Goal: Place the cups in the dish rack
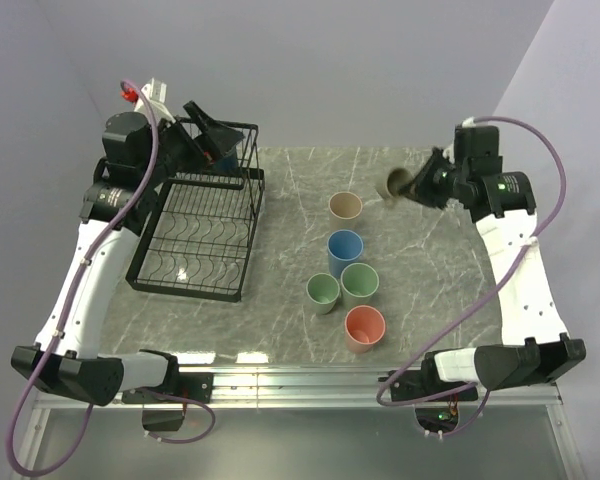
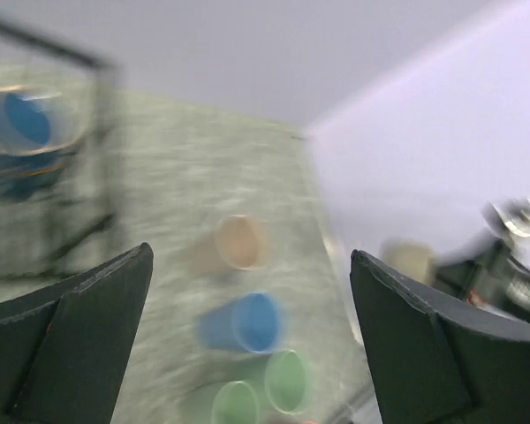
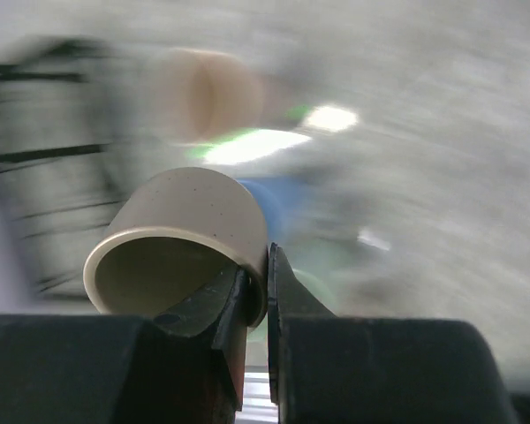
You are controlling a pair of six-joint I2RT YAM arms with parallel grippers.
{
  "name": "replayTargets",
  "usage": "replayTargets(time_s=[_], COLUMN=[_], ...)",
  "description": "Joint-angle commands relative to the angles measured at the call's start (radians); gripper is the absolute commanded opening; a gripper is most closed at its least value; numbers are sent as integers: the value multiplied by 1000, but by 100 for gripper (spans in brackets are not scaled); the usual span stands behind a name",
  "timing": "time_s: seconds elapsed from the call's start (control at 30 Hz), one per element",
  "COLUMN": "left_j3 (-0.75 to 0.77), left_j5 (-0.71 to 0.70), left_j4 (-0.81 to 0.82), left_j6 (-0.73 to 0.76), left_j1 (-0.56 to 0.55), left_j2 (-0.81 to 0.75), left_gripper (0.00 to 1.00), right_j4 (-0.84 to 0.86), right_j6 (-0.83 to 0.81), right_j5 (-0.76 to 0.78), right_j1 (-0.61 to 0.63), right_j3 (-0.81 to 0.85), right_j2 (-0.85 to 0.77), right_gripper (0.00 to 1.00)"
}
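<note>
My right gripper (image 1: pixel 418 186) (image 3: pixel 258 265) is shut on the rim of the small beige mug (image 1: pixel 398 184) (image 3: pixel 185 212), one finger inside and one outside. It holds the mug tilted above the back right of the table. My left gripper (image 1: pixel 214 138) (image 2: pixel 252 256) hangs open and empty over the basket tier of the black wire dish rack (image 1: pixel 185 291). A dark-blue cup (image 2: pixel 22 124) sits in that basket. Mid-table stand a beige tumbler (image 1: pixel 346 207), a light blue one (image 1: pixel 345 247), two pale green ones (image 1: pixel 323 291) (image 1: pixel 360 283) and a salmon one (image 1: pixel 365 328).
The grey marble tabletop (image 1: pixel 440 270) ends at a metal rail (image 1: pixel 300 375) along the near edge, where both arm bases are bolted. Pale walls close in behind and to the right. Both wrist views are blurred by motion.
</note>
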Motion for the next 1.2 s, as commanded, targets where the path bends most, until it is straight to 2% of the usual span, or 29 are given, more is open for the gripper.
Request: replayTargets(time_s=[0.0, 0.03, 0.07, 0.1, 0.13, 0.17, 0.2, 0.23, 0.27, 0.33, 0.5, 0.63, 0.87, 1.17], left_j3=[-89, -135, -181, -271, -316, -360, -434, -462, -480, -494, -471, -465, -424, -365], left_j5=[370, 433, 479, 512, 545, 547, 538, 517, 510, 509, 483, 470, 470, 480], left_j4=[329, 550, 657, 783, 889, 1113, 1196, 1264, 1349, 1394, 1419, 1477, 1505, 1438], left_j6=[-161, -220, -358, -434, -512, -586, -707, -752, -806, -823, -794, -825, -831, -753], left_j1=[2, 4, 4, 4, 2, 2, 1, -2, -7, -28, -82, -103, -136, -197], left_j2=[-34, -46, -48, -45, -40, -39, -36, -25, -17, 12, 43, 78, 124, 148], left_gripper=[99, 99, 99, 99, 99, 99, 99, 99, 99, 99, 99, 99, 99, 99], right_j4=[319, 437, 731, 891, 1044, 1276, 1338, 1372, 1386, 1371, 1473, 1448, 1418, 1326], right_j6=[191, 277, 378, 593, 694, 774, 866, 882, 888, 873, 957, 930, 896, 821], right_j5=[-472, -560, -708, -749, -775, -792, -812, -823, -831, -843, -855, -849, -855, -867], right_j1=[3, 8, 14, 22, 26, 45, 53, 62, 80, 98, 163, 204, 226, 229], right_j3=[38, -5, -59, -164, -211, -245, -263, -257, -248, -219, -250, -256, -283, -274], right_j2=[-28, -41, -69, -78, -84, -78, -68, -55, -34, -17, 12, 24, 32, 55], right_gripper=[0, 0, 0, 0, 0, 0, 0, 0, 0, 0, 0, 0, 0, 0])
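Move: The mug already held by the right hand is some 41 cm to the right of the left hand, about 5 cm back and 9 cm lower. The left gripper, where the mug is taken, lies about 45 cm left of the right hand, 5 cm ahead and 8 cm above. About 26 cm below the right hand stand the tan cup, 13 cm ahead and 12 cm left, and the blue cup, 3 cm ahead and 12 cm left. Still pinching the mug by its wall, the right hand swings about 20 cm left and up towards the left gripper, sinking a little at the end, and turns until its fingers point left. The left hand, wide open, comes some 13 cm right, with less back and up, and turns about 60 degrees to face the mug, not yet gripping it. ##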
